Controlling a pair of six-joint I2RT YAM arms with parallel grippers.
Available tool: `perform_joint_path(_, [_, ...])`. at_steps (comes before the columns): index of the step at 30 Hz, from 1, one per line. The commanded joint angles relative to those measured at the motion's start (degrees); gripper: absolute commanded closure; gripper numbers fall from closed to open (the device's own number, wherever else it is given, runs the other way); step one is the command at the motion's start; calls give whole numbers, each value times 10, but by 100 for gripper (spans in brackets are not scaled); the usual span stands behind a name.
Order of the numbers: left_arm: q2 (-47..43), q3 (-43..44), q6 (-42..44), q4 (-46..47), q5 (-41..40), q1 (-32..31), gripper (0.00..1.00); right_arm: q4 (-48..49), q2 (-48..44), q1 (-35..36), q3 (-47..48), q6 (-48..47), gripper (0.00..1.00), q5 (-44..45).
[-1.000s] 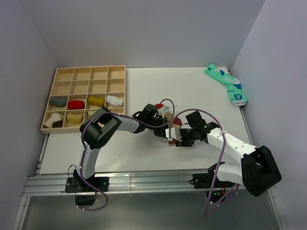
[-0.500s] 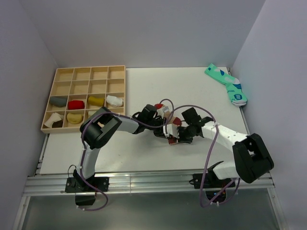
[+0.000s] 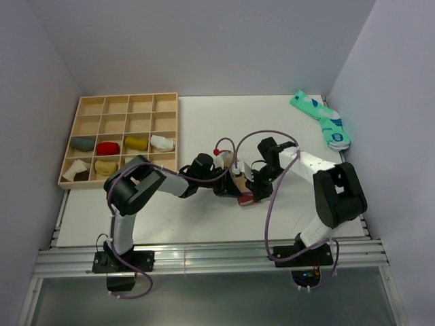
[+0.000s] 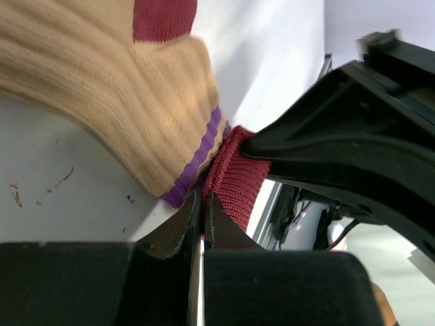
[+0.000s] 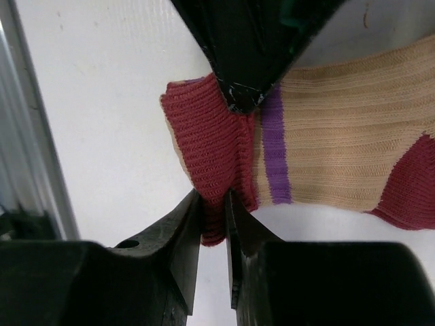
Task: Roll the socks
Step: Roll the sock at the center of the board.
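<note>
The tan sock (image 3: 241, 189) with maroon patches lies at the table's middle between both grippers. In the left wrist view its tan body (image 4: 122, 88) ends in a purple stripe and a maroon cuff (image 4: 238, 180). My left gripper (image 4: 202, 200) is shut on the cuff's edge, and it shows in the top view (image 3: 230, 185). My right gripper (image 5: 213, 202) is shut on the maroon cuff (image 5: 207, 149) from the opposite side, and it shows in the top view (image 3: 253, 185). The left fingertip (image 5: 241, 75) touches the cuff there. The pale olive-green sock is in the tray, mostly hidden by my left arm.
A wooden compartment tray (image 3: 122, 102) at the back left holds several rolled socks. A green, white and blue sock pair (image 3: 321, 119) lies at the back right corner. The table's near edge with its metal rail (image 3: 204, 258) runs in front of the grippers.
My right arm has swung round, but its gripper still reaches the sock from the right side. My left wrist has shifted a little left. The sock stays pinched between both grippers.
</note>
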Motion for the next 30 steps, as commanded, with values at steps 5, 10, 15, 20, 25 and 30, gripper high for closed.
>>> perform_joint_path(5, [-60,-38,-5,80,-36,-6,90,-161,109,-36,103,12,75,-42])
perform_joint_path(10, [-66,-63,-5,123,-36,-7,84,-236,198,-53,183,21,76,-57])
perform_joint_path(15, [-92,-81,26,115,-84,-15,74,-259,236,-72,207,11,76,-63])
perform_joint_path(20, [-121,-89,59,104,-126,-20,66,-256,240,-77,204,14,76,-56])
perform_joint_path(25, [-123,-60,131,87,-157,-37,63,-319,284,-78,246,0,76,-67])
perform_joint_path(30, [-103,-50,181,131,-148,-45,59,-333,317,-83,267,21,76,-68])
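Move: The dark red rolled cuff lies between the closed hands. Its middle is about 3 cm right of the left hand and 1 cm back, at fingertip height; from the right hand, which pinches its right end, the middle is about 4 cm left and 1 cm back. The sock's red heel patch lies some 8 cm ahead of the right hand and 1 cm left; the toe is roughly 15 cm ahead of the left hand and 4 cm left, 2 cm lower. The left fingers let go of the cuff roll's left end, opening to a bit under half, and rise about 5 cm clear of it, their tips swinging up and forward late in the lift. The right hand keeps its pinch on the roll's right end and twists it over towards the toe, its wrist tipping some 35 degrees so the fingertips swing back towards the base, while the pinch itself shifts only 1–2 cm to the right, forward and down. ##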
